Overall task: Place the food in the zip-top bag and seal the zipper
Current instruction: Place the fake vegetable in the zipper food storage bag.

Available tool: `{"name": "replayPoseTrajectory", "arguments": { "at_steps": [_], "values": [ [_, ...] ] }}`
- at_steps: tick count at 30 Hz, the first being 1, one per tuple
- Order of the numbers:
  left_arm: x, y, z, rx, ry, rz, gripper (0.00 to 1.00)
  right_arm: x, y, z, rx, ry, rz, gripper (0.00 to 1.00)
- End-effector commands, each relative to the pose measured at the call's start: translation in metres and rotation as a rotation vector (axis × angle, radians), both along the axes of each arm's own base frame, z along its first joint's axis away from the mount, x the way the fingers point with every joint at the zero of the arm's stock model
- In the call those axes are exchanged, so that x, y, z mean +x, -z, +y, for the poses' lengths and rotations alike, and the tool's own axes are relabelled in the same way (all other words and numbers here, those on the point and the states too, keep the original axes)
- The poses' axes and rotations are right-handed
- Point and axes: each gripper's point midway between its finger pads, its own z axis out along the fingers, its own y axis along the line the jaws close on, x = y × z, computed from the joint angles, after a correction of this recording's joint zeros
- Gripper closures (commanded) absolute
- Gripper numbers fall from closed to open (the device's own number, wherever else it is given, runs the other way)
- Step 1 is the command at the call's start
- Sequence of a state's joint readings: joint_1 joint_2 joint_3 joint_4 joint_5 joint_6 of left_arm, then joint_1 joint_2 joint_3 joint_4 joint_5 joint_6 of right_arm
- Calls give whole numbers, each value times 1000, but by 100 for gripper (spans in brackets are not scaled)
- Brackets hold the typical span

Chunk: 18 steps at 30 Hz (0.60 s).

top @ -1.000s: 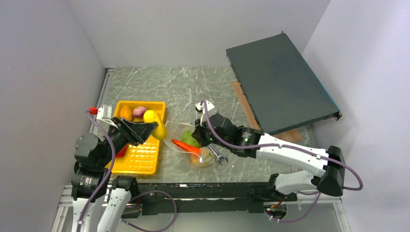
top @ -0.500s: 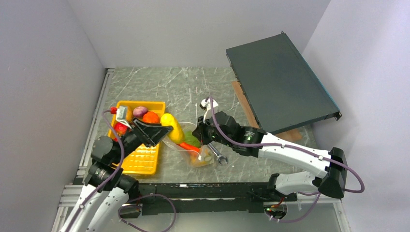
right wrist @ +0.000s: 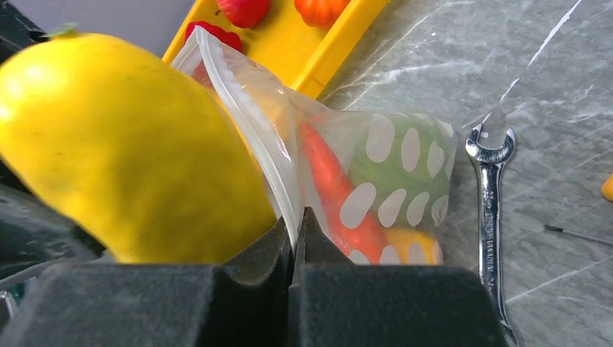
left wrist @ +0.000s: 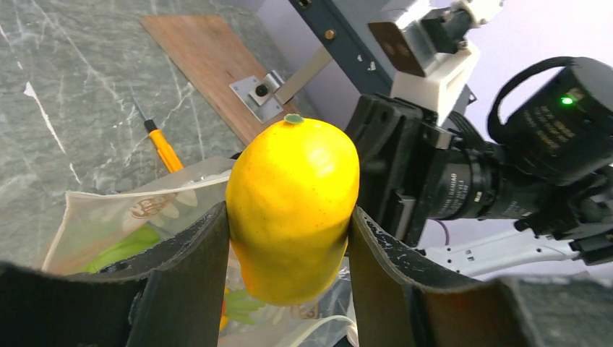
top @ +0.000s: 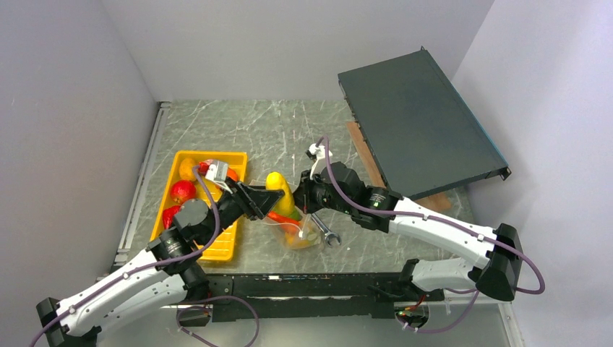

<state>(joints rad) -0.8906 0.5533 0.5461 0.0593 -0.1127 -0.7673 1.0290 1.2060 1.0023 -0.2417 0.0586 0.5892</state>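
Note:
My left gripper (left wrist: 289,217) is shut on a glossy yellow toy fruit (left wrist: 293,206), one finger on each side. In the top view this yellow fruit (top: 278,189) hangs over the mouth of the zip-top bag (top: 298,230), just right of the tray. My right gripper (right wrist: 296,220) is shut on the bag's mouth edge, pinching the white zipper (right wrist: 242,101) and holding that side up. Inside the clear dotted bag (right wrist: 405,163) lie an orange carrot (right wrist: 329,184), a green piece and a yellow piece. The fruit (right wrist: 123,152) sits close against the raised edge.
A yellow tray (top: 217,242) at the left holds red and orange food (top: 182,191). A steel wrench (right wrist: 490,210) lies beside the bag. A yellow-handled screwdriver (left wrist: 165,148) lies behind it. A dark panel (top: 419,123) leans on a wooden board (top: 365,155) at the right.
My left arm has swung right from over the tray, carrying the yellow fruit to the bag's mouth. My right gripper has kept its pinch on the bag edge and stayed in place.

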Motion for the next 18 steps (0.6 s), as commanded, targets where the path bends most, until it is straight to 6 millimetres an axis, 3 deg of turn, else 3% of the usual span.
{"name": "replayPoseTrajectory", "arguments": {
  "at_steps": [1, 5, 12, 18],
  "values": [
    [11, -3, -2, -6, -63, -34, 82, -1, -30, 3, 109, -7, -29, 100],
    [10, 12, -2, 2, -73, 25, 76, 0, -33, 0, 114, 1, -36, 100],
    [4, 47, 4, 75, -90, 208, 26, 2, -32, -3, 115, 9, -38, 100],
    [-5, 51, 0, 94, -48, 264, 15, 3, -27, -5, 103, 12, -35, 100]
  ]
}}
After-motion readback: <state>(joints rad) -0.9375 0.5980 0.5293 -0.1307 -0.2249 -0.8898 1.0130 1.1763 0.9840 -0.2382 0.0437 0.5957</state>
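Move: The left hand already grips the yellow vegetable above the zip-top bag; the bag's middle lies about 11 cm below this hand, some 3 cm to its right and 2 cm back. The right fingertips, pinching the bag's rim, are about 6 cm right, 1 cm ahead and 6 cm lower; the wrench lies 11 cm right, 1 cm ahead on the table. From the right hand, the bag's middle is about 3 cm left, 3 cm back and 5 cm below. The left hand sinks almost straight down towards the bag's open mouth, about 6 cm in all, slowly at first with the yellow vegetable still gripped, then faster as its fingers spread from roughly half to nearly wide open and let go, the wrist tipping the fingers some 15 degrees downward. The right hand stays shut on the rim beside it, all but still, holding the mouth open. ##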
